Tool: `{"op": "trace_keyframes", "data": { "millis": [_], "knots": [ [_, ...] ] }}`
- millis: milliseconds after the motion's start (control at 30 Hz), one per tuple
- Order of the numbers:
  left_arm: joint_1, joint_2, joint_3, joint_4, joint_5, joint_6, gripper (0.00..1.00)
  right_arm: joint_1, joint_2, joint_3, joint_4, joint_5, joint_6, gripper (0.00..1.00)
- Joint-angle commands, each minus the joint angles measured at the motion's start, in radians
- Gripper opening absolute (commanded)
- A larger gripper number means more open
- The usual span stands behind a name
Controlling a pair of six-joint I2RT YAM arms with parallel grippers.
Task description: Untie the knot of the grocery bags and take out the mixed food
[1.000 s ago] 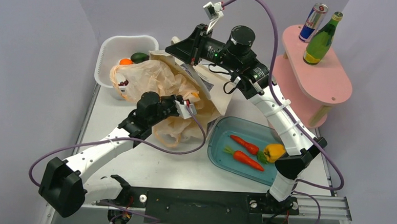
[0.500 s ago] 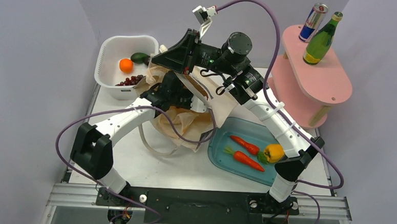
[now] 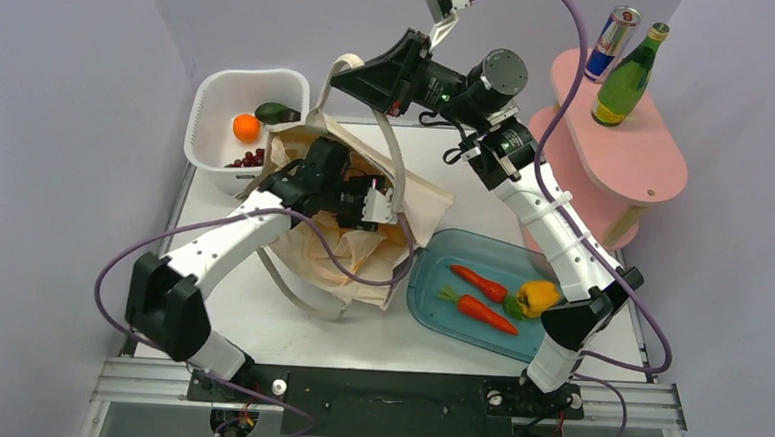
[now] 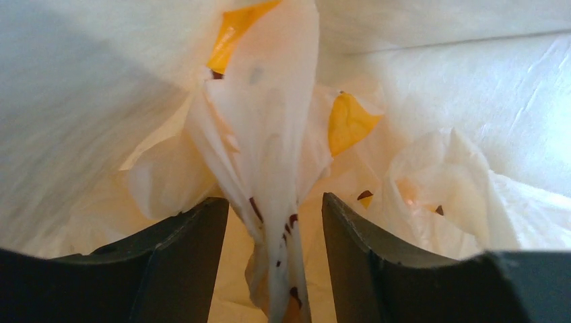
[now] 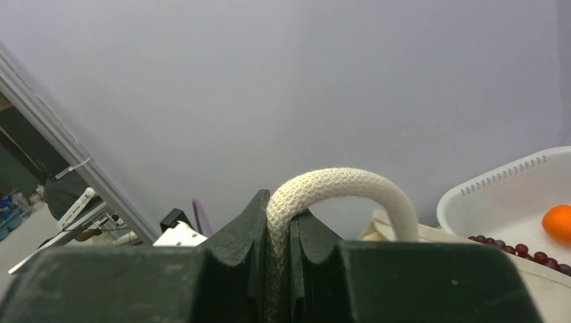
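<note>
My right gripper (image 3: 359, 79) is shut on the cream rope handle (image 5: 350, 182) of the canvas tote (image 3: 427, 195) and holds it up. Reaching into the tote's mouth, my left gripper (image 3: 388, 209) stands open. Between its jaws hangs a limp strip of the peach-orange plastic bag (image 4: 269, 148), and neither jaw pinches it. The rest of that bag (image 3: 360, 247) lies crumpled in the tote. I cannot make out the knot. Two carrots (image 3: 483, 311) lie in the teal tray (image 3: 422, 280). An avocado (image 3: 272, 112) sits in the white basket (image 3: 205, 99). The bottle (image 3: 628, 79) and can (image 3: 611, 42) stand on the pink shelf (image 3: 627, 151).
A yellow bell pepper (image 3: 535, 296) shares the tray with the carrots. The basket also holds an orange fruit (image 3: 246, 127) and dark grapes (image 3: 249, 158). The tote's second strap (image 3: 294, 296) trails onto the table toward the near edge.
My left arm swung the plastic bag from the left of the tote into its mouth, then its gripper opened. My right gripper lifted the tote handle higher.
</note>
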Motion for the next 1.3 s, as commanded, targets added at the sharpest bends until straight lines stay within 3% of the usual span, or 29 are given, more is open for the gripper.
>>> {"op": "trace_keyframes", "data": {
  "millis": [0,167,400,500,600,700,767,900,1033,1200,1267],
  "knots": [
    [-0.006,-0.232,-0.040,0.153,0.133,-0.127,0.52,-0.021,-0.076,-0.047,0.165,-0.014,0.037,0.00],
    [-0.011,-0.329,-0.076,0.220,0.215,-0.260,0.52,-0.025,-0.057,-0.061,0.214,-0.037,0.084,0.00],
    [-0.012,-0.345,0.057,0.004,0.242,-0.316,0.52,-0.033,-0.037,-0.045,0.255,-0.050,0.131,0.00],
    [-0.012,-0.411,0.068,-0.099,0.195,-0.295,0.52,-0.037,-0.026,-0.033,0.262,-0.049,0.142,0.00],
    [-0.011,-0.443,0.069,-0.300,0.102,-0.199,0.49,-0.041,-0.020,-0.032,0.279,-0.048,0.163,0.00],
    [-0.013,-0.445,0.038,-0.377,0.005,-0.150,0.46,-0.041,-0.008,-0.028,0.302,-0.049,0.186,0.00],
    [-0.013,-0.428,-0.016,-0.324,-0.091,-0.164,0.44,-0.040,0.000,-0.026,0.321,-0.048,0.205,0.00],
    [0.003,-0.321,-0.138,-0.045,-0.207,-0.145,0.35,-0.036,0.023,-0.028,0.344,-0.048,0.239,0.00],
    [-0.002,-0.142,-0.073,0.105,-0.188,-0.165,0.30,-0.025,0.034,-0.028,0.343,-0.044,0.253,0.00],
    [0.025,0.051,0.014,0.160,-0.150,-0.233,0.29,-0.001,0.041,-0.025,0.312,-0.038,0.223,0.00],
    [0.049,0.044,0.010,0.171,-0.095,-0.234,0.38,-0.003,0.046,-0.015,0.298,-0.035,0.213,0.00]
  ]
}}
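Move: The plastic bag lies crumpled in the tote, its middle about 6 cm below the left hand, 2 cm to its left and 1 cm nearer the base, with a twisted fold between the fingers. The teal tray sits some 24 cm to the left hand's right and 9 cm back, and the white basket about 24 cm to its left and 18 cm ahead. From the right hand, the plastic bag is roughly 40 cm below and 4 cm ahead. The plastic bag inside the tote is worked at again: the left hand rises about 14 cm off it, drawing back some 10 and swinging left, then plunges down and forward into the tote, ending slightly deeper. Its half-open fingers narrow to about a third on the way. The right hand keeps the tote's handle pinched up high, nearly still. ##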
